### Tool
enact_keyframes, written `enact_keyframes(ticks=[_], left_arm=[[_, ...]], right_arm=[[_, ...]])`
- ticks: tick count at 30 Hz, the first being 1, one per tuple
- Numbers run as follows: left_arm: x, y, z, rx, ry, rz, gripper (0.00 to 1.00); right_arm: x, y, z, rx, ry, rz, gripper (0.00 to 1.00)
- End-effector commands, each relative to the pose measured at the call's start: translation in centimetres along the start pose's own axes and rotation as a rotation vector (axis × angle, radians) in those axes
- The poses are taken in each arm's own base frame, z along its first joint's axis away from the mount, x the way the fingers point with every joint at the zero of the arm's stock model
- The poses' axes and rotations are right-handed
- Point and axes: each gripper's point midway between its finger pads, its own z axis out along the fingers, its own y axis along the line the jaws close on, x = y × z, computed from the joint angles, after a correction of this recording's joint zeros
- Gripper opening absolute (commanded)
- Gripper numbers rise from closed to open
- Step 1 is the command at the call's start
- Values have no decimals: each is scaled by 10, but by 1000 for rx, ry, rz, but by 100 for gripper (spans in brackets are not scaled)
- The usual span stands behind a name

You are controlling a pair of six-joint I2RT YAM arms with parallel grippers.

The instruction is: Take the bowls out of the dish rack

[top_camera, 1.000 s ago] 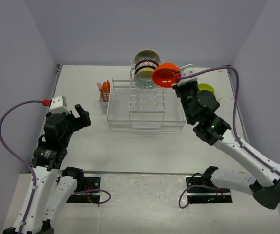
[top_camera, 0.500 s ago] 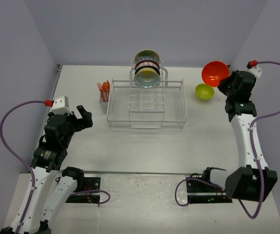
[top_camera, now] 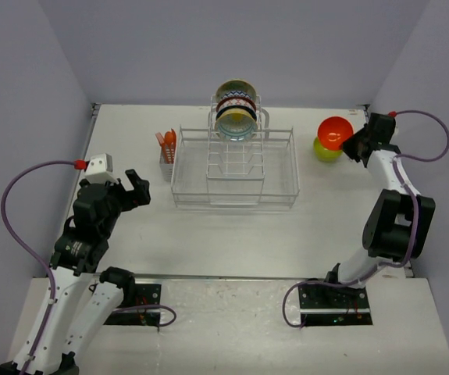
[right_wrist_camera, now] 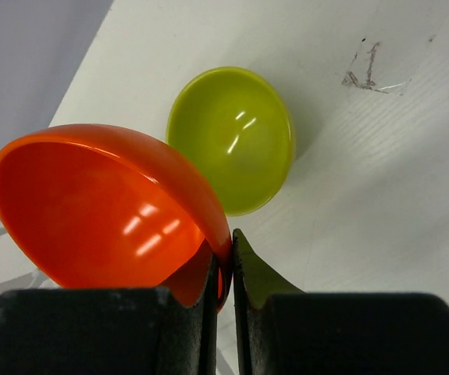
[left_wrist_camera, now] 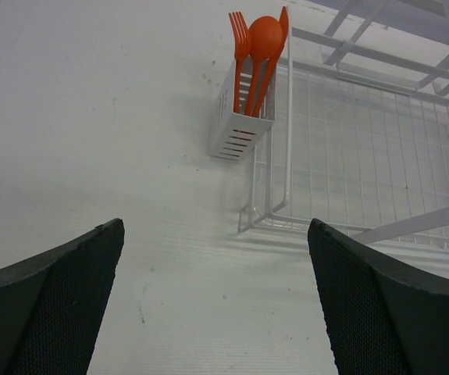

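Note:
My right gripper (top_camera: 354,144) (right_wrist_camera: 226,262) is shut on the rim of the orange bowl (top_camera: 335,132) (right_wrist_camera: 107,207), holding it just above the lime-green bowl (top_camera: 326,151) (right_wrist_camera: 232,137), which rests on the table at the far right. Three bowls (top_camera: 236,109) stand on edge in the tall back slots of the white wire dish rack (top_camera: 234,172). To the left of the rack, my left gripper (top_camera: 128,187) (left_wrist_camera: 216,289) hovers open over bare table with nothing between its fingers.
A white cutlery holder with orange utensils (top_camera: 166,146) (left_wrist_camera: 254,78) hangs on the rack's left side. Grey walls close the table at the back and both sides. The right wall is close behind my right arm.
My right arm carried the orange bowl from the rack's top right, out to the far right, then lowered it onto the spot above the lime-green bowl. The left arm barely moved.

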Motion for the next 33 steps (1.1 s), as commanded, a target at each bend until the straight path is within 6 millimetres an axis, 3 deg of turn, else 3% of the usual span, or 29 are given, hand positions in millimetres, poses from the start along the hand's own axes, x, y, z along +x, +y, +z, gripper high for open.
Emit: enact_keyframes(ticks=[1,7,15,20,26,29,33], left_arm=[[-4,-2,3,4,-23,10,100],[-4,-1,4,-7,-20,8,100],[-3,0,4,-15,-17,7,100],[-2,0,5,-18,-12,9,100],[-4,0,4,-19,-18,7,100],[-3,0,5,-20,-13,8,100],[-2,0,5,-19,-10,8,100]], right_arm=[[-24,23,6,-51,-26,35,0],[-23,13,32,25,14,27,3],[-4,-8,63,76,97,19,8],[2,-13,72,96,125,8,10],[6,-23,79,116,139,1,21],[4,-21,77,112,135,-1,38],[-2,-16,71,99,120,-8,49]])
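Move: The orange bowl hangs from the right gripper by its rim, its middle about 4 cm left of and 3 cm ahead of the fingers. The green bowl it is going to stands on the table some 6 cm ahead, 3 cm left and 12 cm below; the dish rack's middle is roughly 33 cm left, level with the hand and 6 cm lower. From the left hand, the green bowl is about 27 cm ahead, 60 cm right and 20 cm down. The orange bowl, already pinched at its rim, is lowered by the right hand into the green bowl: forward and down together at first, then nearly straight down, some 8 cm in all with about 4 cm forward, the fingers tipping about 12 degrees further down. Near the bottom the fingers open to about half and stay astride the rim while the hand rises barely a centimetre. ##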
